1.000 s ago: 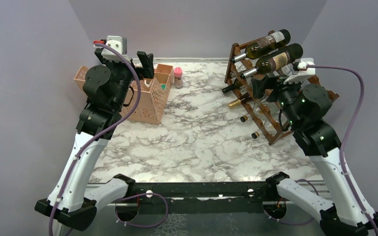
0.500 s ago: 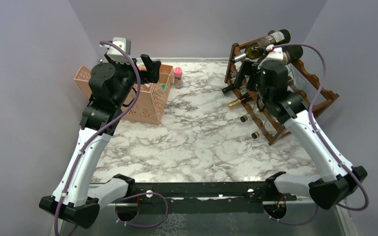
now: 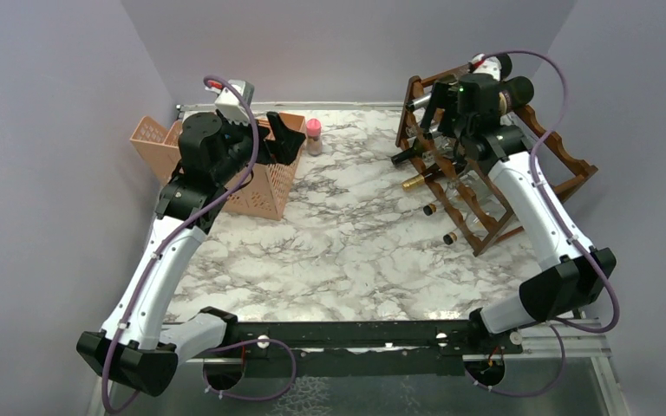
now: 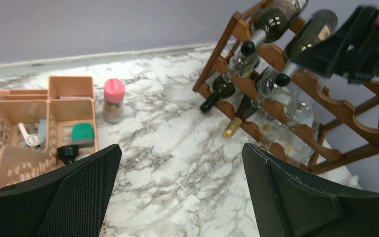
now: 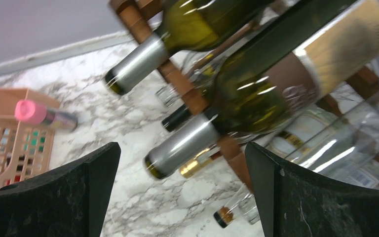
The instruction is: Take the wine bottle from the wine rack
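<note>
The dark reddish-brown wine rack (image 3: 577, 163) stands at the back right with several bottles lying in it. On its top tiers lie two dark green wine bottles with silver foil necks, the upper one (image 5: 138, 64) and the nearer one with a tan label (image 5: 256, 94). My right gripper (image 5: 180, 150) is open in front of the nearer bottle's neck, which shows between the fingers without touching them. In the top view my right gripper (image 3: 438, 108) hovers at the rack's upper front. My left gripper (image 3: 282, 139) hangs open over the organiser, holding nothing.
A peach-pink lattice organiser (image 3: 264, 178) with small items stands at the back left. Beside it is a pink-capped jar (image 3: 314, 134). Lower rack tiers hold a gold-capped bottle (image 3: 416, 181) and clear glass bottles. The table (image 3: 347, 251) is marble. Purple walls close in on three sides.
My right arm swung up and left from beside the rack to the top tier's bottle necks. My left arm shifted right over the organiser. Both grippers stayed open.
</note>
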Motion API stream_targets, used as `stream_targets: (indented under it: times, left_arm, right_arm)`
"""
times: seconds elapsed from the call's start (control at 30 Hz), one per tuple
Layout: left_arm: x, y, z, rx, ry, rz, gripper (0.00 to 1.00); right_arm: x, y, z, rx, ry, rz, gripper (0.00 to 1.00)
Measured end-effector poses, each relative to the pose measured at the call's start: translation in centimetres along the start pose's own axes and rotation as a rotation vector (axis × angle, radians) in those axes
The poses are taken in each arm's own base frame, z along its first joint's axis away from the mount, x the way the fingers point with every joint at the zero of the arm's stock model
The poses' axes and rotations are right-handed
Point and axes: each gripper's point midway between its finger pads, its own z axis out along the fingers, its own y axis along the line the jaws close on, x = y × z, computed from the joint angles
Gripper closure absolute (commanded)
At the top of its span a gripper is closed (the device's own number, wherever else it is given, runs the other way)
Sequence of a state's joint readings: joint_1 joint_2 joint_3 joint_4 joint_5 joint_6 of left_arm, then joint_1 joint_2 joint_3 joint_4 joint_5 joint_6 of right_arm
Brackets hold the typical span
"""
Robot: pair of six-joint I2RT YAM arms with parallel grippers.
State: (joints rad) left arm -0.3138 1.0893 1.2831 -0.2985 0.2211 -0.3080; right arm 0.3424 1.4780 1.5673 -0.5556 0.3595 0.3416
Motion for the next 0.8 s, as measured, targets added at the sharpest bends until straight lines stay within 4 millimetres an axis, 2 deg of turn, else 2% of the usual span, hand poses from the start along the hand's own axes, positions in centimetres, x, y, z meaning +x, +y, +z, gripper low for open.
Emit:
stream_targets:
  times: [0.13, 0.23, 0.37, 0.43, 0.63, 0.8]
  left_arm:
    - [2.3, -0.4, 0.3, 0.042, 0.071, -0.029, 0.01]
    - [3.3, -0.5, 0.2, 0.058, 0.106, -0.041, 0.01]
    - [3.6, -0.8, 0.1, 0.073, 0.12, -0.043, 0.01]
    - [3.7, -0.9, 0.1, 0.077, 0.121, -0.043, 0.01]
    - [3.9, -1.0, -0.1, 0.089, 0.127, -0.044, 0.01]
    - [4.4, -1.0, -0.4, 0.091, 0.14, -0.048, 0.01]
  right_arm:
    - [-1.8, -2.8, 0.9, 0.047, -0.007, 0.063, 0.0]
    - [-3.3, -2.9, 0.7, 0.037, -0.03, 0.081, 0.0]
    - [-5.0, -2.7, -0.1, 0.031, -0.065, 0.11, 0.0]
    - [-5.6, -3.3, -0.2, 0.043, -0.074, 0.139, 0.0]
    - [-6.7, -8.6, 0.4, 0.141, -0.086, 0.277, 0.0]
    - [-6.9, -11.6, 1.2, 0.158, -0.077, 0.389, 0.0]
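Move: The near one of the two dark bottles on top of the rack has its middle about 7 cm ahead of the right hand, 8 cm to its right and some 4 cm below. The far dark bottle lies roughly 14 cm ahead, 4 cm right of that hand and 3 cm below. The empty slots on the top rail are some 22 cm right and 3 cm back, 4 cm below. From the left hand the near bottle is about 14 cm ahead, 43 cm right and 11 cm lower. The near bottle's thick body is what the right hand lines up with: wide open, it swings about 13 cm to the right from its neck end, lifting some 5 cm on the way and easing down slightly at the end. Meanwhile it turns about 20 degrees clockwise and rolls its left side up, bringing the body between the open fingers' lines, with no touch to be seen. The empty left hand sinks some 4 cm beside the basket. ##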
